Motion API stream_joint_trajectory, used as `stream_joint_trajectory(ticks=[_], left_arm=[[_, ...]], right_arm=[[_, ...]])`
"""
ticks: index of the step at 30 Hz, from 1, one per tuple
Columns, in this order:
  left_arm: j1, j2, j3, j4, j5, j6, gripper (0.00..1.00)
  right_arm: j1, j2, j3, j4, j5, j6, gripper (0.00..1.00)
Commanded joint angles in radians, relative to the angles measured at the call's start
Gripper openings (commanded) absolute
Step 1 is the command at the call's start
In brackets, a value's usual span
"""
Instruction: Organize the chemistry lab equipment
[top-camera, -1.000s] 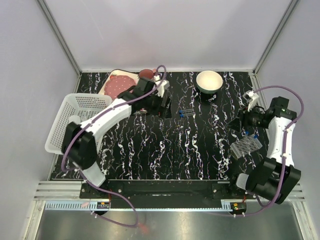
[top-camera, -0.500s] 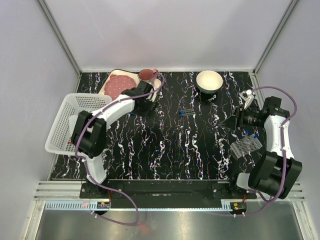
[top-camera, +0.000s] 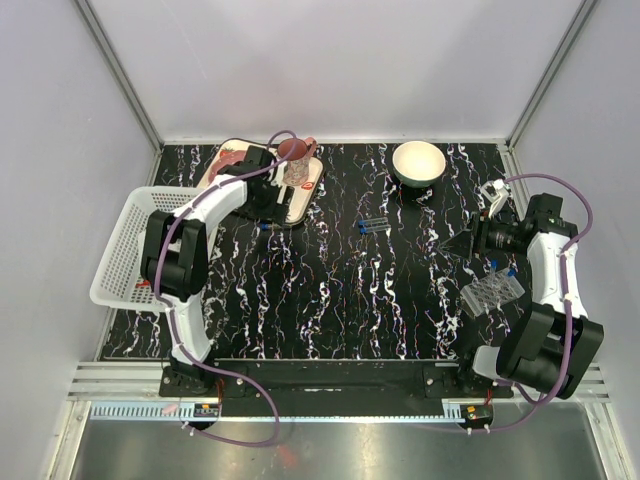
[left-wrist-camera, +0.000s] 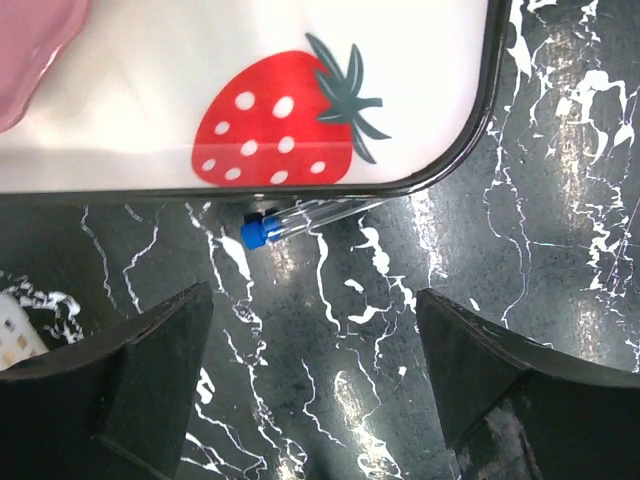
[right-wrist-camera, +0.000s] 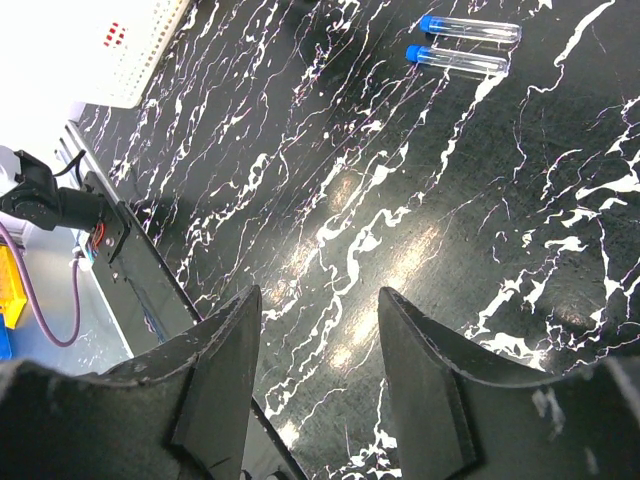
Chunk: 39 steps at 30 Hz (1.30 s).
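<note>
A blue-capped test tube (left-wrist-camera: 300, 220) lies on the table against the front rim of the strawberry-print tray (left-wrist-camera: 450, 165); it also shows in the top view (top-camera: 268, 227). My left gripper (left-wrist-camera: 312, 295) is open and empty, hovering just short of that tube, at the tray's front edge in the top view (top-camera: 268, 210). Two more blue-capped tubes (top-camera: 373, 225) lie side by side mid-table, also in the right wrist view (right-wrist-camera: 462, 45). My right gripper (right-wrist-camera: 320, 292) is open and empty above bare table, right of them (top-camera: 450, 243). The clear tube rack (top-camera: 492, 293) sits under my right arm.
A white basket (top-camera: 150, 245) stands at the left edge, also in the right wrist view (right-wrist-camera: 140, 50). A white bowl (top-camera: 418, 162) is at the back. The tray (top-camera: 305, 195) carries a pink plate (top-camera: 232, 165) and cup (top-camera: 292, 150). Small blue caps (top-camera: 492, 265) show by the rack.
My left arm has swung back and left from beside the middle tubes to the tray's front edge. My right gripper has shifted slightly left and stayed open.
</note>
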Motion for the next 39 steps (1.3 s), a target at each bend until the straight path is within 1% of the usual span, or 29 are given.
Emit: stream_joint_trajectory(ticks=[1,5,14,20,25,28,32,36,39], left_arm=[[0.012,0.039,0.06,-0.005,0.104,0.083,0.85],[0.015,0.071,0.067,-0.005,0.104,0.1,0.86],[0.02,0.142,0.104,-0.006,0.068,0.09,0.87],[0.021,0.156,0.124,-0.003,0.041,0.091,0.88],[0.02,0.188,0.138,-0.005,0.064,0.091,0.87],[0.02,0.209,0.136,-0.014,0.075,0.088,0.84],[0.02,0.208,0.126,-0.022,0.101,0.071,0.77],[0.017,0.19,0.112,-0.026,0.118,0.047,0.65],[0.006,0.17,0.087,-0.028,0.126,0.025,0.6]], right_arm=[[0.006,-0.02,-0.001,0.023,-0.032,0.007,0.56],[0.006,-0.023,-0.004,0.025,-0.032,0.002,0.56],[0.006,-0.017,-0.004,0.025,-0.037,0.001,0.56],[0.006,-0.017,-0.004,0.026,-0.037,0.001,0.56],[0.006,-0.019,-0.005,0.025,-0.035,-0.004,0.56],[0.006,-0.02,-0.007,0.025,-0.037,-0.005,0.56],[0.006,-0.02,-0.007,0.025,-0.04,-0.005,0.56],[0.006,-0.023,-0.005,0.02,-0.04,-0.011,0.56],[0.006,-0.028,-0.005,0.016,-0.041,-0.016,0.56]])
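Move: My left hand, open, hangs above the near edge of the strawberry tray. The test tube peeking out from under that edge, blue cap to the left, lies about 2 cm ahead and 6 cm below. The tray's middle is some 12 cm ahead and 3 cm left; the mug on it 14 cm ahead, 4 cm right. The white basket is about 22 cm left, 3 cm back. From my right hand the tube lies roughly 15 cm ahead, 32 cm left, 17 cm below. I sink my left hand about 4 cm beside the tray's near edge, tilting the fingertips slightly back, then ease 1 to 2 cm forward towards the half-hidden tube. A last centimetre down brings the fingers around its exposed part, and I close them partway, the left finger coming against the blue cap. ##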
